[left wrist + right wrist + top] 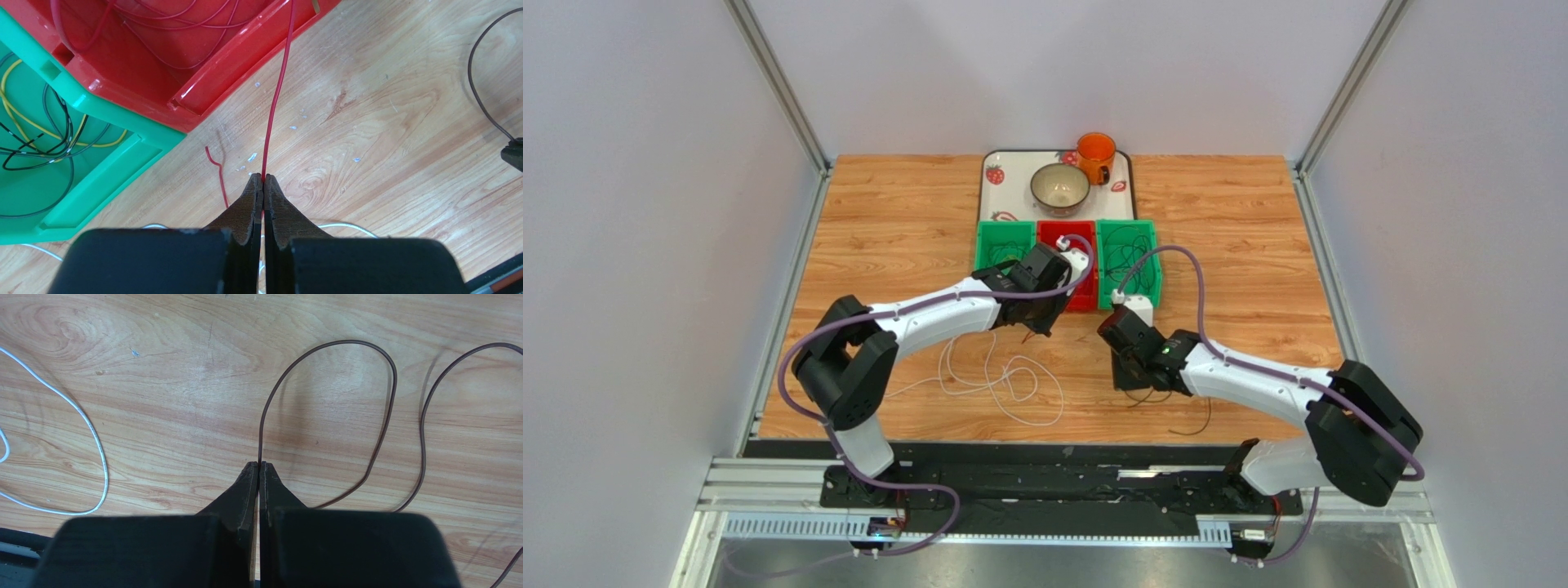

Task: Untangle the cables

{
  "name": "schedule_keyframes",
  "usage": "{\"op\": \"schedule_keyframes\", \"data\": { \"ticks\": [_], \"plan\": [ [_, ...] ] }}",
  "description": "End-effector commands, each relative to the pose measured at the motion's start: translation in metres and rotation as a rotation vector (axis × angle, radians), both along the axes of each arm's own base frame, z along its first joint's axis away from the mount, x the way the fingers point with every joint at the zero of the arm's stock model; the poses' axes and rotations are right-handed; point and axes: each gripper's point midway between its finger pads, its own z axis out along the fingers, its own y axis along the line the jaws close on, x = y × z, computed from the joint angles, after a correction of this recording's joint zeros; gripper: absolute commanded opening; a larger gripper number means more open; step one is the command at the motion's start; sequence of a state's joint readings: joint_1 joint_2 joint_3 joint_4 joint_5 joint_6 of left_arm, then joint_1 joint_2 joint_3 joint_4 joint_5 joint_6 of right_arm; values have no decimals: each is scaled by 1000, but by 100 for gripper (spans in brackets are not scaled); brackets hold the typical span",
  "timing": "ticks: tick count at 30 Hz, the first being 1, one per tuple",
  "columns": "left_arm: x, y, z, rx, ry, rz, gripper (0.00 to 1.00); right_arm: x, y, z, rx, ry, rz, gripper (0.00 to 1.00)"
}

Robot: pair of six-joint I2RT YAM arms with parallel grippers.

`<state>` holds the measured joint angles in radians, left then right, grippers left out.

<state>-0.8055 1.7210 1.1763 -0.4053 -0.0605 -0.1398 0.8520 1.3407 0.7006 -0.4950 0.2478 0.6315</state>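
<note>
In the left wrist view my left gripper is shut on a thin red cable that runs taut from the fingertips up into the red bin. A short loose red end lies beside the fingers. In the right wrist view my right gripper is shut on a dark brown cable that loops over the wood. A white cable curls to its left. From above, the left gripper hangs in front of the bins, with the right gripper beside it and white loops on the table between the arms.
A green bin holding yellow and black wires stands left of the red bin. Another green bin with dark wires stands to the right. Behind them a tray carries a bowl and an orange cup. Grey walls flank the table.
</note>
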Motion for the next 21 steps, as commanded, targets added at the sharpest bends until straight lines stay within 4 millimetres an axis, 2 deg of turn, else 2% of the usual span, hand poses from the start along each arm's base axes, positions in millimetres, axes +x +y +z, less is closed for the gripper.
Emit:
{"op": "schedule_keyframes", "data": {
  "ticks": [1, 3, 4, 8, 9, 11, 12, 13, 15, 21],
  "plan": [
    [16, -17, 34, -49, -66, -11, 0, 12, 12, 9, 47, -44, -2, 0],
    [20, -17, 44, -46, -82, -3, 0, 12, 13, 9, 46, -42, 2, 0],
    [26, -23, 58, -65, -106, -3, 0, 12, 14, 8, 46, -41, 5, 0],
    [40, -30, 83, -65, -145, 8, 0, 13, 14, 7, 46, -40, 8, 0],
    [46, -34, 94, -80, -165, 12, 0, 12, 15, 7, 47, -37, 7, 0],
    [53, -36, 92, -51, -168, 14, 0, 13, 14, 7, 48, -39, 9, 0],
    [60, -42, 105, -62, -190, 14, 0, 12, 15, 7, 49, -40, 11, 0],
    [64, -42, 98, -29, -183, 12, 0, 12, 15, 7, 50, -41, 12, 0],
    [73, -48, 108, -31, -208, 11, 0, 13, 15, 7, 50, -41, 14, 0],
    [94, -46, 108, 11, -241, 38, 0, 12, 15, 5, 49, -37, 14, 0]
  ]
}}
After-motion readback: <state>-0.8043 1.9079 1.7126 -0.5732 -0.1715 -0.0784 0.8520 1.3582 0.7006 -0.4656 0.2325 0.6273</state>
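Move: The left hand already holds the red cable; the red bin's middle is about 13 cm ahead and 4 cm to its right, some 5 cm lower. One green bin stands 6 cm left and 13 cm ahead of the hand, the other 13 cm right and 13 cm ahead, while the white cable lies 7 cm back and 6 cm left. From the right hand, the red bin is roughly 23 cm ahead and 9 cm left. Left hand lifts the pinched red cable about 10 cm, swinging forward and right over the red bin's near part. ##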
